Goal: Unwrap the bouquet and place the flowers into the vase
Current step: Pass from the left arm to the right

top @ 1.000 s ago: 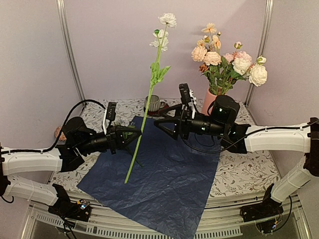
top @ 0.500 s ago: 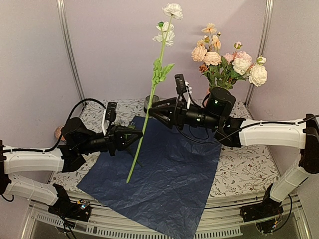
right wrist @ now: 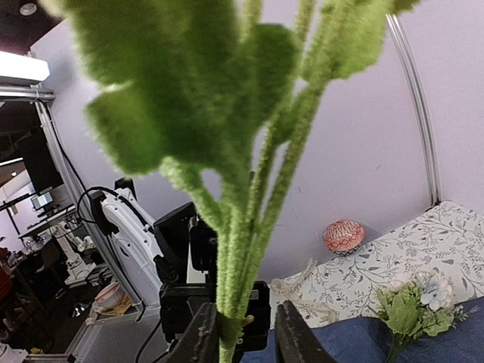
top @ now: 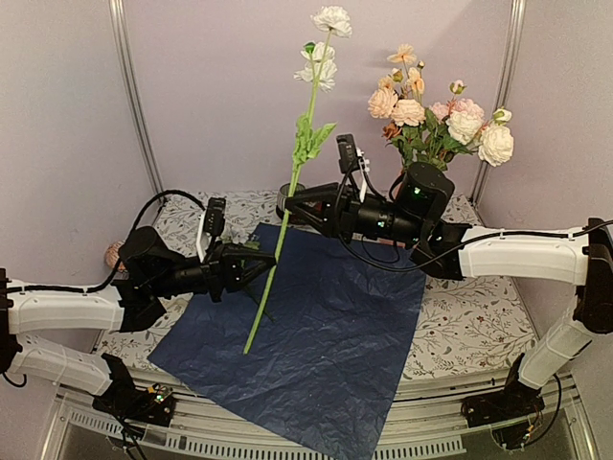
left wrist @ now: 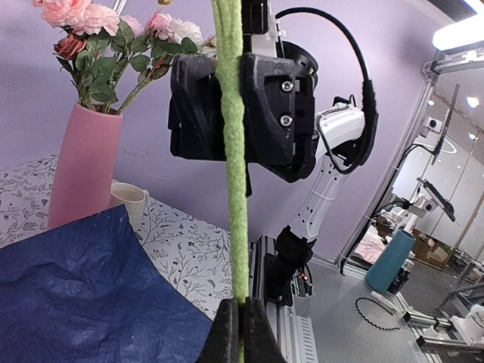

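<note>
One long green-stemmed flower (top: 292, 182) with white blooms stands nearly upright over the spread blue paper (top: 326, 335). My left gripper (top: 265, 269) is shut on its lower stem (left wrist: 233, 151). My right gripper (top: 287, 203) straddles the stem higher up, just under the leaves. In the right wrist view one finger (right wrist: 203, 336) touches the stem (right wrist: 238, 280) and the other finger stands a little apart. The pink vase (top: 398, 198) stands behind the right arm, holding several peach, pink and cream flowers (top: 441, 115). Another small flower (right wrist: 412, 302) lies on the paper.
A cream mug (left wrist: 130, 200) sits beside the vase (left wrist: 79, 166). A red patterned bowl (right wrist: 342, 235) rests at the table's left edge, and a cream ribbon (right wrist: 302, 283) lies on the floral cloth. Metal frame posts (top: 134, 96) rise at the back corners.
My right gripper moved a little left and up to the stem, and its jaws narrowed around it. The left gripper moved the flower slightly and stays shut.
</note>
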You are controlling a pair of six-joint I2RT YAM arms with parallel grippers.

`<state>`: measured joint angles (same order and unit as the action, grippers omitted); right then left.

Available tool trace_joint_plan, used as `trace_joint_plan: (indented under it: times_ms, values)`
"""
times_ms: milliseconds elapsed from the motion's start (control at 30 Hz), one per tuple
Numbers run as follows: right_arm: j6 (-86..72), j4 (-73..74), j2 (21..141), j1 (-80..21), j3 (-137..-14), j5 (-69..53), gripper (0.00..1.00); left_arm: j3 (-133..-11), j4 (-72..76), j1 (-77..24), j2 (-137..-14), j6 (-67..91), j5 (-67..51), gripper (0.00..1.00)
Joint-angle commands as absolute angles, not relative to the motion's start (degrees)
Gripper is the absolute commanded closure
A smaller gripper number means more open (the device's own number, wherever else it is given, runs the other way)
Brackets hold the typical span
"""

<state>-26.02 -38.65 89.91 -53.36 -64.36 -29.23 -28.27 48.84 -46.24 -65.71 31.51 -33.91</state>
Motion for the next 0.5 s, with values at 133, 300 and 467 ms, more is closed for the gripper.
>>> trace_joint_plan:
  times_ms: [133, 300, 467]
  values:
    - [-26.3, -38.3, 89.7, -53.4, -65.5, -27.9, 0.96, -27.8, 50.3, -47.1, -66.5, 30.5, -34.5, 0.83]
    - [-24.8, -35.3, 85.9, -52.3, -61.1, -24.6, 0.97, -28.0, 47.7, -47.0, -66.1, 30.0, -32.6, 0.39]
    - [-19.7, -26.6, 79.6, -51.4, -56.8, -17.5, 0.97, -28.3, 44.3, -47.0, -65.5, 29.1, -29.8, 0.13]
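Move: The white flower's upright stem stands between my right hand's half-open fingers, within about 1 cm of their middle. My left fingers are already shut on the same stem, lower down. From my right hand the vase is roughly 18 cm ahead, 24 cm right and 22 cm below. The striped cup is about 30 cm ahead, 4 cm left and 32 cm below, and the last lying flower some 14 cm ahead, 16 cm left and 34 cm below. I hold both hands still while my right fingers close and pinch the stem above my left grip. Then my left hand opens wide and lets go, sinking about 1 cm. As it does, my right hand draws the stem away down and to the right, easing a little forward, about 3.5 cm in all and gathering speed, towards the vase side. ##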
